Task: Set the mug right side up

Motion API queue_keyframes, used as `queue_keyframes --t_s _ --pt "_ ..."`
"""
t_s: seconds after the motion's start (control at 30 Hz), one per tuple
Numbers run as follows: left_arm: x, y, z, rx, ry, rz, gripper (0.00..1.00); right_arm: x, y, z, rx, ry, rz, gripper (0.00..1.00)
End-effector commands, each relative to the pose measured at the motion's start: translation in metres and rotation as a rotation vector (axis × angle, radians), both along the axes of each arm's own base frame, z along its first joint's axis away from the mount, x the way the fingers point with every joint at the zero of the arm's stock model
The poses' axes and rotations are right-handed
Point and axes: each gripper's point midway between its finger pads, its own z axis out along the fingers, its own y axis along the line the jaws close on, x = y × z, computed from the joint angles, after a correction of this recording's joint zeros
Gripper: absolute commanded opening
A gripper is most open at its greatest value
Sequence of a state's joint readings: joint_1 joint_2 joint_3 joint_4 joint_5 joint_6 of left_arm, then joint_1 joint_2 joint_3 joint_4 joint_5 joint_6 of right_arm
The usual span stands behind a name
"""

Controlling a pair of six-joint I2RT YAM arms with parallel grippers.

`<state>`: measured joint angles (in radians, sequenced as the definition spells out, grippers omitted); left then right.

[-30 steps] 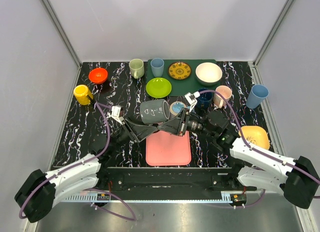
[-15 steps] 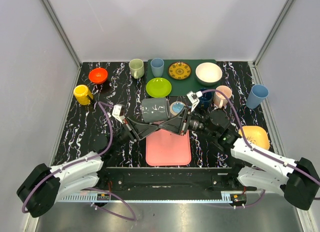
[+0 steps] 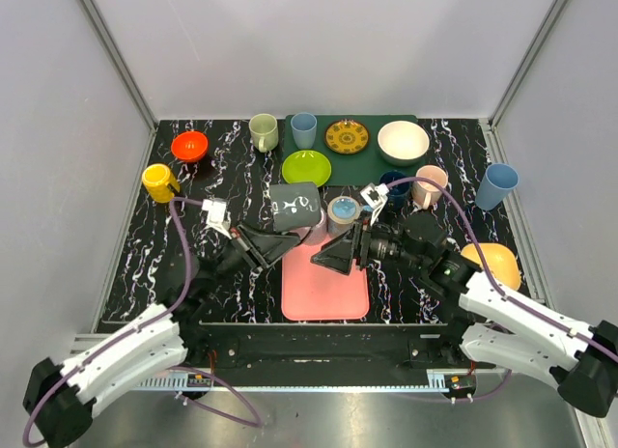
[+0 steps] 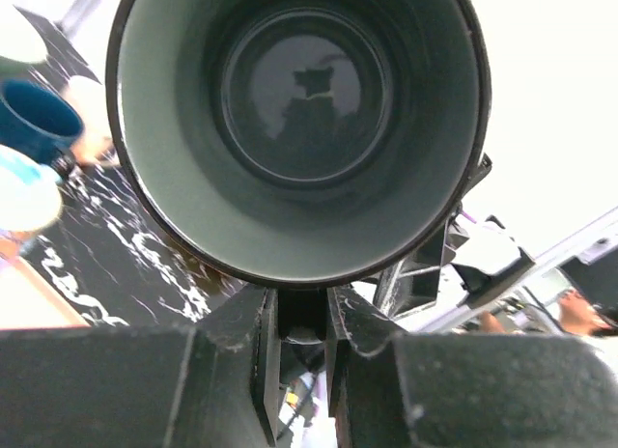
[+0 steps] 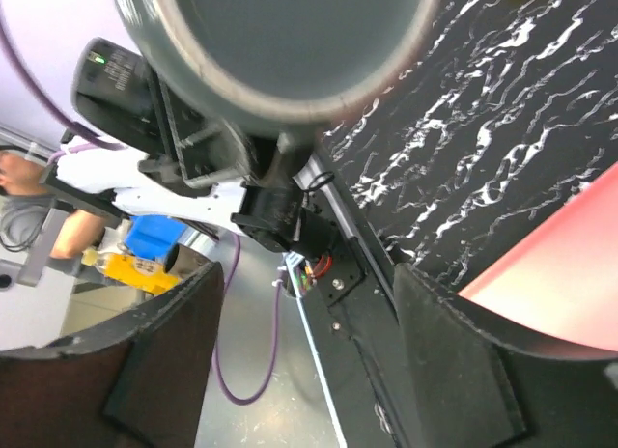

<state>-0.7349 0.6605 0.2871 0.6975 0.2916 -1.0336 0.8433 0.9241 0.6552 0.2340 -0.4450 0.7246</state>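
The dark grey mug (image 3: 294, 205) hangs on its side above the table, just behind the pink mat (image 3: 325, 289). My left gripper (image 3: 290, 233) is shut on its handle. In the left wrist view the mug's open mouth (image 4: 299, 129) faces the camera, and the handle sits pinched between the fingers (image 4: 362, 318) of the left gripper (image 4: 301, 322). My right gripper (image 3: 323, 258) stands open and apart from the mug, over the mat. In the right wrist view the right gripper (image 5: 304, 361) holds nothing, and the mug (image 5: 280, 33) is blurred at the top.
Behind are a green plate (image 3: 306, 168), a cream mug (image 3: 264, 131), a blue cup (image 3: 304, 129), a patterned plate (image 3: 347, 136) and a white bowl (image 3: 403, 142). A small light-blue cup (image 3: 343, 211), navy mug (image 3: 393, 189) and pink mug (image 3: 430, 185) stand right of the grey mug. A yellow mug (image 3: 159, 182) and red bowl (image 3: 190, 145) are at the left.
The left gripper closed on the mug's handle. The right gripper then let go of the mug, opened and drew back toward the mat. The mug shifted slightly back.
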Motion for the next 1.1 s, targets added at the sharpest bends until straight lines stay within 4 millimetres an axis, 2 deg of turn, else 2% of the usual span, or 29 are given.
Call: queue_keyframes --t_s 0.0,0.07,0.1,0.13,0.17,0.23,0.27,0.3,0.33,0.37,0.4,0.43,0.5,0.53,0.6,0.63,0.67,0.73,0.77,0.83,0.97,1.07 --pt "0.019 0.037 0.058 0.053 -0.192 0.275 0.0 0.008 -0.015 0.03 -0.044 -0.092 -0.089 0.82" --pt "0.029 0.05 0.059 0.142 -0.202 0.371 0.0 0.013 -0.024 0.028 -0.122 -0.073 -0.135 0.87" --pt "0.042 0.064 0.057 0.219 -0.149 0.466 0.0 0.024 -0.03 0.025 -0.161 -0.076 -0.205 0.87" --pt "0.051 0.073 0.053 0.294 -0.137 0.532 0.0 0.029 -0.035 0.032 -0.177 -0.081 -0.242 0.87" --pt "0.059 0.083 0.047 0.364 -0.103 0.591 0.0 0.031 -0.041 0.019 -0.246 -0.05 -0.269 0.87" --pt "0.085 0.106 0.03 0.599 -0.028 0.729 0.0 0.042 -0.054 0.015 -0.323 -0.036 -0.35 0.86" --pt "0.105 0.109 0.025 0.698 0.033 0.781 0.0 0.049 -0.058 0.009 -0.359 -0.025 -0.392 0.86" --pt "0.112 0.118 0.002 0.829 0.094 0.791 0.0 0.055 -0.064 0.006 -0.388 -0.022 -0.432 0.85" --pt "0.127 0.13 -0.007 0.894 0.131 0.819 0.0 0.057 -0.069 0.005 -0.416 -0.015 -0.457 0.85" --pt "0.143 0.129 -0.019 0.95 0.185 0.814 0.0 0.063 -0.074 0.0 -0.443 -0.012 -0.499 0.85" --pt "0.151 0.125 -0.026 0.947 0.204 0.773 0.0 0.065 -0.076 -0.001 -0.452 -0.013 -0.511 0.85" --pt "0.165 0.138 -0.031 0.939 0.243 0.801 0.0 0.065 -0.078 -0.004 -0.466 -0.01 -0.518 0.84" --pt "0.191 0.141 -0.045 0.943 0.291 0.801 0.0 0.066 -0.079 -0.005 -0.471 -0.015 -0.52 0.84" --pt "0.204 0.156 -0.05 0.942 0.334 0.834 0.0 0.066 -0.079 -0.006 -0.471 -0.015 -0.518 0.84" --pt "0.231 0.162 -0.064 0.962 0.397 0.832 0.0 0.065 -0.078 -0.009 -0.475 -0.017 -0.509 0.84" --pt "0.243 0.173 -0.065 0.959 0.416 0.86 0.0 0.065 -0.078 -0.012 -0.475 -0.017 -0.509 0.84" --pt "0.259 0.175 -0.069 0.958 0.426 0.872 0.0 0.064 -0.078 -0.013 -0.476 -0.019 -0.507 0.84" --pt "0.276 0.182 -0.071 0.97 0.436 0.887 0.0 0.064 -0.08 -0.017 -0.49 -0.029 -0.508 0.83" --pt "0.291 0.183 -0.076 0.991 0.448 0.889 0.0 0.065 -0.083 -0.017 -0.491 -0.032 -0.519 0.83" --pt "0.307 0.186 -0.084 1.021 0.46 0.884 0.0 0.065 -0.085 -0.018 -0.5 -0.038 -0.525 0.83" --pt "0.348 0.188 -0.114 1.089 0.501 0.858 0.0 0.065 -0.092 -0.011 -0.494 -0.059 -0.546 0.84" --pt "0.374 0.197 -0.132 1.121 0.534 0.864 0.0 0.067 -0.095 -0.006 -0.495 -0.072 -0.562 0.84"
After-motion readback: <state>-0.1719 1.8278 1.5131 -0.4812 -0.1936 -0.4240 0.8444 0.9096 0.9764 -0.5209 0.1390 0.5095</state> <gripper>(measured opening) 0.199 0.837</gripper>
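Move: The left hand, with the dark grey mug held by its handle, is bound for the bare table about 40 cm ahead, 20 cm left and 28 cm below; beside that spot, at the same depth, the red bowl stands some 13 cm left of it and the light green mug 9 cm right. From the open right hand, the blue mug is about 15 cm ahead, 4 cm right and 24 cm below, the mauve mug 9 cm left of the blue one. Keeping its pinch on the grey mug's handle, the left hand swings some 32 cm forward and 19 cm left, rising first, then sinking well below its start, while the wrist rolls nearly 90 degrees until the fingers slope forward and down. The empty right hand opens wider and draws off rightward and forward, turning its fingers clockwise and down beside the blue mug. ##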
